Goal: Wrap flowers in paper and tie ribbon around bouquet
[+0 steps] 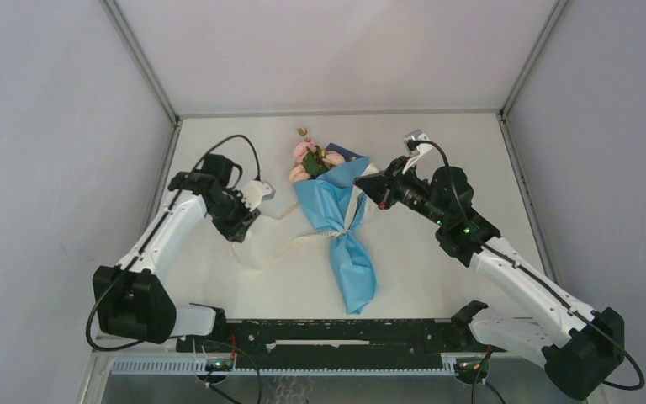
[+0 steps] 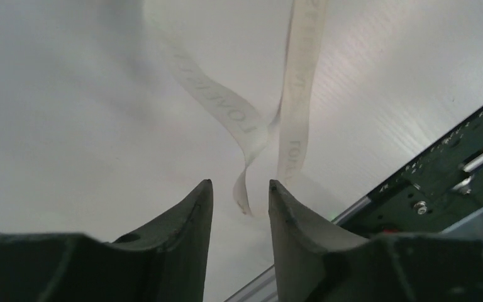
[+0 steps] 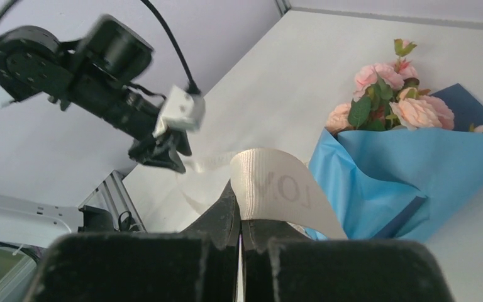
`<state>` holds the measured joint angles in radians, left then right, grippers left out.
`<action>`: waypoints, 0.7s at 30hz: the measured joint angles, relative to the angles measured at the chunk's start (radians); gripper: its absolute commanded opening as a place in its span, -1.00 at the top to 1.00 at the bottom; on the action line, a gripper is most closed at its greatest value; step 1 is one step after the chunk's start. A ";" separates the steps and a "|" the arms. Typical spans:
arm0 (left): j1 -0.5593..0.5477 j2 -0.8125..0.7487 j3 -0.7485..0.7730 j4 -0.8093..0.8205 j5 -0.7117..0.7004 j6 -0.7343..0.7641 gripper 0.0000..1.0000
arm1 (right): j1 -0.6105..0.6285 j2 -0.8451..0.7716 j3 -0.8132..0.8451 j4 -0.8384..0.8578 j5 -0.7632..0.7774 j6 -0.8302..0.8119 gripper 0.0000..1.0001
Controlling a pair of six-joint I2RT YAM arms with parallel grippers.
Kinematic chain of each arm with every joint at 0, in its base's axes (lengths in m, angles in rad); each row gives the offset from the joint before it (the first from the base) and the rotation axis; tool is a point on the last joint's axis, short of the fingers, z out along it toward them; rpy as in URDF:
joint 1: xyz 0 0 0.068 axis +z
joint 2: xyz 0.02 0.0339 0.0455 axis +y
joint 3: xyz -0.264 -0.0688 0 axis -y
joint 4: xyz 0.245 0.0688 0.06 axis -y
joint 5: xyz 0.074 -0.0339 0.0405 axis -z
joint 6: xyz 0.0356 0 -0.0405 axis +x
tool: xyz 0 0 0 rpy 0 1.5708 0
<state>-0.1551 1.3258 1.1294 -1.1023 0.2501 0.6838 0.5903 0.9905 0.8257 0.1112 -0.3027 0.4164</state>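
The bouquet lies in the middle of the table: a blue paper (image 1: 349, 261) (image 3: 402, 170) cone with pink flowers (image 1: 311, 158) (image 3: 390, 100) at its far, wide end. A cream ribbon (image 1: 277, 252) (image 2: 239, 119) (image 3: 277, 189) crosses the cone's waist and loops out to the left on the table. My right gripper (image 1: 363, 186) (image 3: 240, 201) hovers just right of the cone's upper part, shut on one ribbon end. My left gripper (image 1: 240, 232) (image 2: 240, 184) is left of the bouquet, open, with the bend of the ribbon's loop loose just beyond its fingertips, not pinched.
A black rail (image 1: 328, 332) (image 2: 453, 182) carrying the arm bases runs along the near table edge. Grey enclosure walls (image 1: 50, 126) stand on the left, right and back. My left arm (image 3: 132, 107) shows in the right wrist view, above the ribbon loop.
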 measured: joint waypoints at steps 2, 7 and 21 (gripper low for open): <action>-0.045 0.005 -0.039 -0.003 -0.047 0.005 -0.37 | 0.007 0.018 0.014 0.002 -0.006 -0.003 1.00; -0.166 0.019 -0.013 -0.045 -0.109 0.005 -0.96 | 0.020 0.060 0.039 0.004 -0.034 -0.006 1.00; -0.364 0.100 0.194 0.475 0.494 -0.263 -1.00 | 0.020 0.103 0.053 0.072 -0.142 0.026 1.00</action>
<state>-0.5194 1.4254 1.3235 -0.6273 0.7437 0.4206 0.6102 1.0939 0.8787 0.1837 -0.4442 0.4423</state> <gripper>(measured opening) 0.996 0.006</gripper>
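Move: From the left hand, the ribbon pinched at the right gripper's tips is about 32 cm to the right, 4 cm ahead and 17 cm higher. The ribbon knot lies about 27 cm right, 6 ahead and 10 below; the flower heads 18 right, 26 ahead and 8 below. The right hand holds its ribbon at its tips, with the knot 5 cm left of it, 1 ahead and 27 below. Opening wide, the left hand swings about 22 cm right and rises some 11 towards the right gripper's held ribbon. ##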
